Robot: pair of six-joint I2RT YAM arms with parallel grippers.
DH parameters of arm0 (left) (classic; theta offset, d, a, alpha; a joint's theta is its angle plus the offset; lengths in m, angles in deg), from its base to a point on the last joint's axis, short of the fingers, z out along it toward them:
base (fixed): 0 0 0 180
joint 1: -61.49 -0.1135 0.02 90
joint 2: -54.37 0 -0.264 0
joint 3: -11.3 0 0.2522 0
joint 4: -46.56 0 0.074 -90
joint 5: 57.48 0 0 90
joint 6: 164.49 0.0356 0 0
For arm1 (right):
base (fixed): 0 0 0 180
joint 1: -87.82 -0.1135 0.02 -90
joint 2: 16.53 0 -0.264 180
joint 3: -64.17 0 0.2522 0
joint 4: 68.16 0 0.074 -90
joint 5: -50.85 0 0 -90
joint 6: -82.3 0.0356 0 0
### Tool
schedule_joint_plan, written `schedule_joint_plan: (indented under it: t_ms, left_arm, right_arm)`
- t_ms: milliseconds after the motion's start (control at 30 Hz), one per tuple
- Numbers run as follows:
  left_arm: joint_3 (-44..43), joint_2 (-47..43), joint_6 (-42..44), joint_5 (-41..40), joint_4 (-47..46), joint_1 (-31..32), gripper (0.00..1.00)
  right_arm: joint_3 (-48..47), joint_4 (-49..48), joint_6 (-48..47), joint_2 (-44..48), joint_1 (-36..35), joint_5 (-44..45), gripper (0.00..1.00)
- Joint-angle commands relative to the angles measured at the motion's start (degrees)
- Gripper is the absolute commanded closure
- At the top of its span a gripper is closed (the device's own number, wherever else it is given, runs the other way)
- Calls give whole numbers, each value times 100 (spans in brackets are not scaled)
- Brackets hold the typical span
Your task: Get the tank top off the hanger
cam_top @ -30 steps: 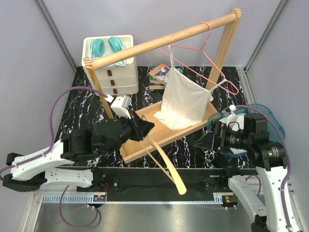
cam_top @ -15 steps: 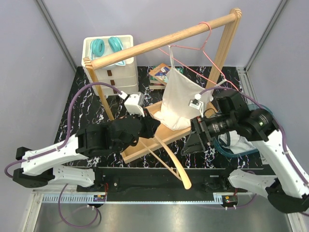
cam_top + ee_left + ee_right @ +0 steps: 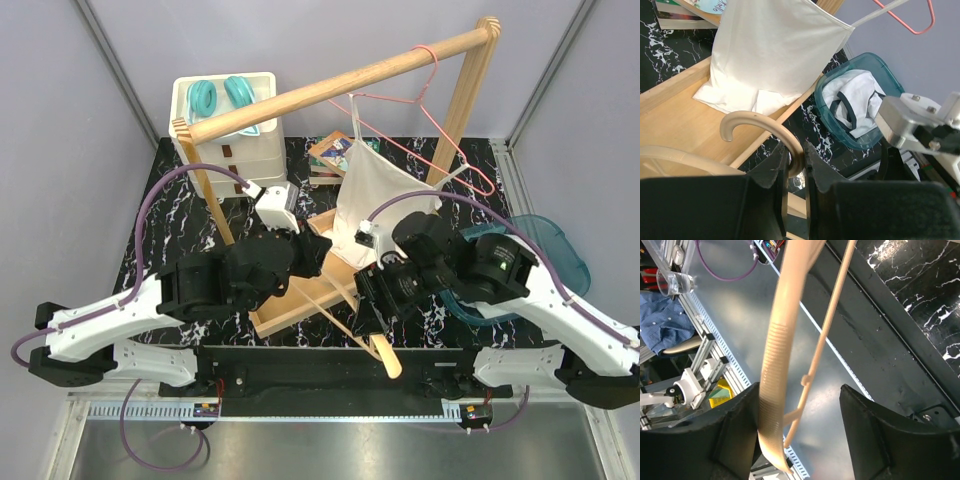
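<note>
A white tank top (image 3: 385, 195) (image 3: 770, 55) hangs from a pink wire hanger (image 3: 420, 100) (image 3: 910, 27) on the wooden rail (image 3: 330, 90); its hem rests on the rack's base. My left gripper (image 3: 318, 250) (image 3: 796, 150) is shut on the hook of a bare beige plastic hanger (image 3: 378, 348) (image 3: 760, 122). That hanger slopes down toward the table's near edge. My right gripper (image 3: 372, 300) (image 3: 800, 405) is open around the lower end of the beige hanger's arm (image 3: 780, 350), which lies against one finger. The thin crossbar (image 3: 827, 335) runs between the jaws.
A teal basket (image 3: 545, 245) (image 3: 890, 77) at the right holds a white garment with dark trim (image 3: 855, 97). A white drawer unit (image 3: 240, 165) stands at the back left, and books (image 3: 330, 155) lie behind the rack. The wooden rack base (image 3: 285, 310) fills the middle.
My right arm has swung left from beside the basket to the beige hanger's lower end, and its jaws have narrowed somewhat. My left arm has carried the hanger's hook a little right.
</note>
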Motion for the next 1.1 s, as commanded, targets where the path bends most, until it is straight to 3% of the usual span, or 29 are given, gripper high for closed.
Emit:
schedule_joint_plan:
  t_ms: [0,67,167,200,267,300,367,467,500,567,667,833,1033,1067]
  left_arm:
    - [-304,-28,-46,-295,-148,-2,100]
    - [-348,24,-55,-313,-148,-2,100]
    - [-418,77,-55,-251,-148,-2,100]
    - [-410,77,-55,-234,-148,-2,100]
    - [-357,-10,-73,-137,-157,-2,100]
    - [-331,-46,-81,-102,-175,-2,95]
    - [-226,-142,-108,21,-192,-2,84]
    - [-15,-405,-38,249,-350,-2,58]
    - [56,-572,32,337,-507,-2,44]
    - [283,-757,77,618,-666,-2,35]
    - [626,-1143,33,935,-886,-2,30]
    - [1286,-1924,-204,1461,-1203,-2,30]
    - [2024,-2568,-284,2172,-1493,-2,32]
    - [2156,-2655,-327,2296,-1484,-2,36]
  right_arm:
    - [177,-712,439,61,-526,576,34]
    - [256,-924,536,70,-667,655,42]
    - [415,-1241,765,131,-817,830,69]
    - [476,-1311,861,193,-843,892,83]
    - [494,-1303,932,289,-843,1103,95]
    - [503,-1268,984,420,-835,1190,100]
    - [529,-1259,1037,588,-844,1489,100]
    - [635,-1216,1204,896,-852,1858,100]
    - [643,-1154,1213,992,-844,1938,100]
    - [609,-1066,1213,1028,-844,2113,100]
    - [434,-943,1039,1028,-844,2403,100]
    - [-348,-855,380,625,-843,2912,100]
    - [-1982,-758,-701,-394,-844,3098,100]
    - [-2385,-741,-946,-535,-844,3098,100]
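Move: The left gripper holds the bare wooden hanger by its hook. The hanger's near end slopes down from there, its grasp spot some 11 cm back, 9 cm right and 6 cm below. From the right fingers, already straddling the hanger, that spot is about 2 cm left, 1 cm back and 1 cm down. Also from the right hand, the white top hangs roughly 26 cm ahead, 5 cm right and 10 cm lower; the rack's tray lies 23 cm ahead, 3 cm left, 23 cm below. Slide the right gripper about 2 cm left and slightly back, and pinch the wooden hanger near its end. Then open the left fingers, free the hook and draw that hand back and left some 7 cm. Keep the right grip, ease right, then lift about 9 cm while going forward, tilting the fingers up. ##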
